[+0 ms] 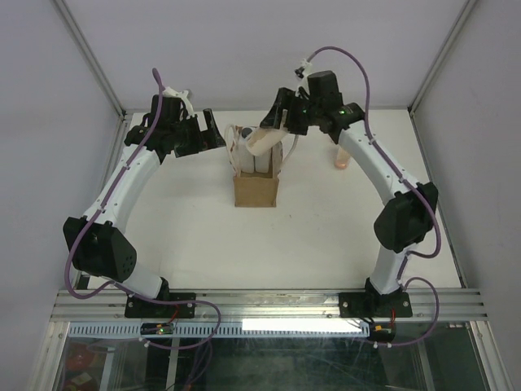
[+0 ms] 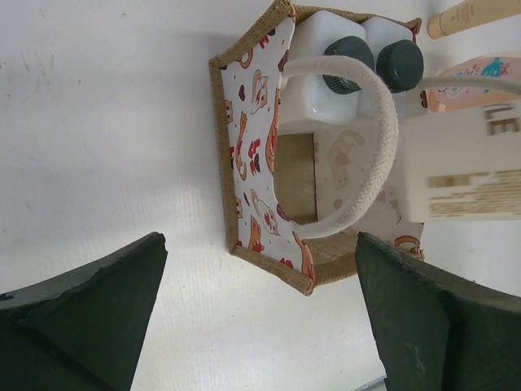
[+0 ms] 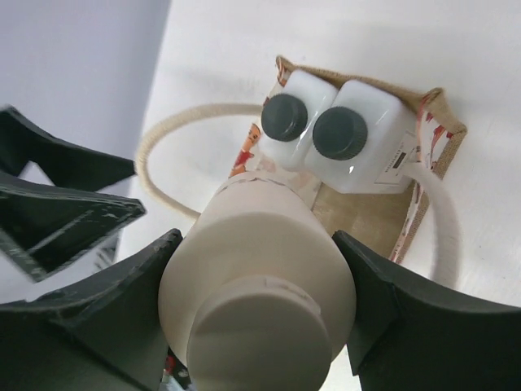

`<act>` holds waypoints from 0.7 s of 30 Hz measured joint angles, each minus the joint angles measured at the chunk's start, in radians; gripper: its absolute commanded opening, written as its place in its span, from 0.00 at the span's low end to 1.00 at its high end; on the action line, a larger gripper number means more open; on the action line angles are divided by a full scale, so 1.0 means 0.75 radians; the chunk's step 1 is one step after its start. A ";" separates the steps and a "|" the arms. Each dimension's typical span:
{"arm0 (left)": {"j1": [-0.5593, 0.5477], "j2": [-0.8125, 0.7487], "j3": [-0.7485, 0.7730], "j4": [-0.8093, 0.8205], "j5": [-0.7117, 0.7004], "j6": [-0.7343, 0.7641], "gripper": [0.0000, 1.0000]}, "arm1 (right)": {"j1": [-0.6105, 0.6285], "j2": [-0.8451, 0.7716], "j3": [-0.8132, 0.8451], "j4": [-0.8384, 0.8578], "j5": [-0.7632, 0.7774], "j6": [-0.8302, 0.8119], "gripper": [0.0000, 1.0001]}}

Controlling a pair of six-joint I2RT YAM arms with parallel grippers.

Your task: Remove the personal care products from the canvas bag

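Observation:
The canvas bag (image 1: 255, 189) stands upright at mid-table, its printed white side (image 2: 254, 130) toward the left wrist camera. Two white bottles with dark caps (image 3: 285, 118) (image 3: 340, 133) stand side by side inside it. My right gripper (image 3: 259, 244) is shut on the cream bottle (image 3: 260, 277), held tilted just above the bag's open top (image 1: 262, 140). My left gripper (image 2: 260, 318) hovers wide open left of the bag with nothing between its fingers (image 1: 203, 134). An orange-pink bottle (image 1: 340, 160) stands on the table to the right, and a tan tube (image 2: 476, 15) stands close to it.
The bag's pale rope handles (image 2: 370, 163) loop up and outward over the opening, one beside the held bottle. White enclosure walls with metal posts (image 1: 98, 73) close in the table at the back and sides.

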 measured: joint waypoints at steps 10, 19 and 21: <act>0.000 0.000 -0.002 0.015 0.005 -0.039 0.99 | -0.323 -0.355 -0.259 0.142 -0.171 0.189 0.00; 0.000 0.005 -0.002 0.041 0.008 -0.047 0.99 | -0.534 -0.699 -0.542 0.009 0.026 -0.027 0.00; 0.000 0.008 -0.002 0.041 0.008 -0.047 0.99 | -0.531 -0.731 -0.617 -0.034 0.103 -0.108 0.00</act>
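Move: My right hand holds the cream bottle just above the bag. The orange bottle beside which it is headed stands about 24 cm to my right hand's right, level ahead, its middle some 17 cm lower; the tan tube is roughly 23 cm right and 8 cm ahead. The bag's middle lies 5 cm back and 3 cm left, 20 cm down, its two white bottles 3 cm left, level ahead. From my left hand the orange bottle is 39 cm right, 4 cm ahead. Keeping my grip on the cream bottle, I sweep my right hand quickly to the right, about 21 cm, away from the bag and towards the orange bottle, drawing back a little late on. My hand arcs up some 8 cm first, then starts to sink, while my wrist swings clockwise about 25 degrees. ##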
